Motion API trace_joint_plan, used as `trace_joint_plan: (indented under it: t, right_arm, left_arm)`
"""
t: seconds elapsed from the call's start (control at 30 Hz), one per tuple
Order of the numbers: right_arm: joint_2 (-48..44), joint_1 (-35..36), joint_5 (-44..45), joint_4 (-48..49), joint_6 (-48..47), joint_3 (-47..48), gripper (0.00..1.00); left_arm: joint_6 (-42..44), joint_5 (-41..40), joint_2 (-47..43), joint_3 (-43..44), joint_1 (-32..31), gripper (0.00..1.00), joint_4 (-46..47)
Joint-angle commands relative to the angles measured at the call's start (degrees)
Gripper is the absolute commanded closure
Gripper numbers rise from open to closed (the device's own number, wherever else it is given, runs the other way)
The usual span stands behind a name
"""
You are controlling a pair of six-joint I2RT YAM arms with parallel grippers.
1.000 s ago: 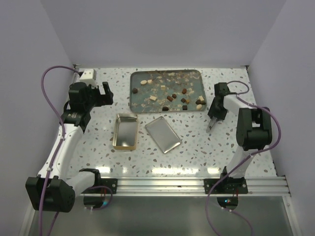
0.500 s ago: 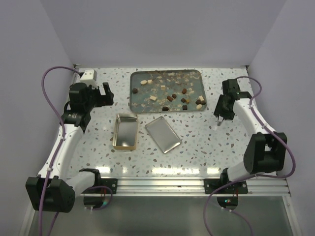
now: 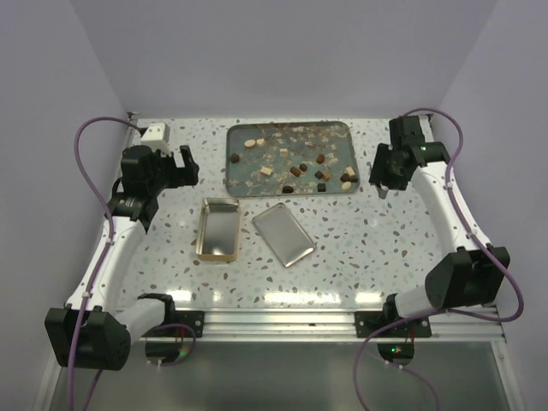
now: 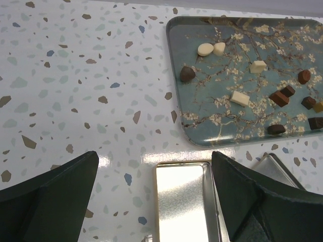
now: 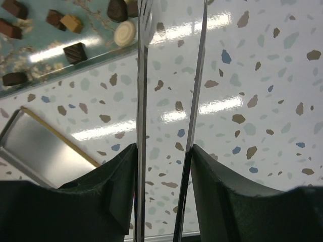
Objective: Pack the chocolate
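Observation:
The chocolate (image 3: 300,167) is several small brown and cream lumps scattered on the teal blossom tray (image 3: 240,137) at the back. In front of the tray lies the open gold tin (image 3: 218,229), holding nothing, with its lid (image 3: 284,234) beside it. My left gripper (image 3: 184,165) hovers open left of the tray; its wrist view shows the tin (image 4: 181,201) below the fingers and the chocolate (image 4: 280,98) beyond. My right gripper (image 3: 381,175) hangs by the tray's right end, shut on metal tongs (image 5: 143,75) whose two blades stand apart, pointing down at the bare table.
A small white box (image 3: 154,133) sits on my left arm's wrist. Walls close the table (image 3: 342,257) at the back and on both sides. In the right wrist view the lid (image 5: 40,146) lies at the lower left.
My right arm has risen beside the tray's right end, carrying the tongs up. The left arm has not moved.

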Motion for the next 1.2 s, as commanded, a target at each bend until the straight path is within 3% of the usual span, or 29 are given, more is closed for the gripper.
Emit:
trace_joint_plan:
  t: [0.0, 0.13, 0.4, 1.17]
  right_arm:
    - [-3.1, 1.5, -4.3, -2.4, -1.9, 7.2, 0.52]
    - [-2.9, 2.2, -10.5, -1.3, -3.0, 9.8, 0.52]
    - [-2.2, 4.0, -21.6, 9.6, -4.3, 0.8, 0.52]
    - [4.2, 4.3, -19.4, 15.3, -9.1, -6.2, 0.53]
  left_arm:
    - [-0.2, 0.5, -0.5, 1.5, 0.3, 0.00, 1.3]
    - [-0.2, 0.5, -0.5, 1.4, 0.3, 0.00, 1.2]
    - [-0.1, 0.9, -0.5, 1.0, 0.3, 0.00, 0.8]
    - [-0.8, 0.5, -1.7, 0.1, 0.3, 0.00, 0.8]
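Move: The right hand, gripping the metal tongs, has the dark square chocolate at the tray's near edge about 15 cm to its left, 5 cm ahead and some 17 cm below. The caramel square lies about 8 cm ahead and 13 cm left of that hand, and the white round chocolate about 6 cm ahead and 7 cm left, both equally low. From the idle left hand, the dark square is about 37 cm right, 3 cm ahead and 22 cm below. Towards the chocolates in the tray's near right part, the right hand carries the tongs, kept in an unchanged grip. It swings some 8 cm left and slightly forward, first rising about 6 cm, then sinking to end about 3 cm below its starting height. The wrist turns counter-clockwise about 20 degrees and its left side tips up, aiming the tong tips towards the dark square. ##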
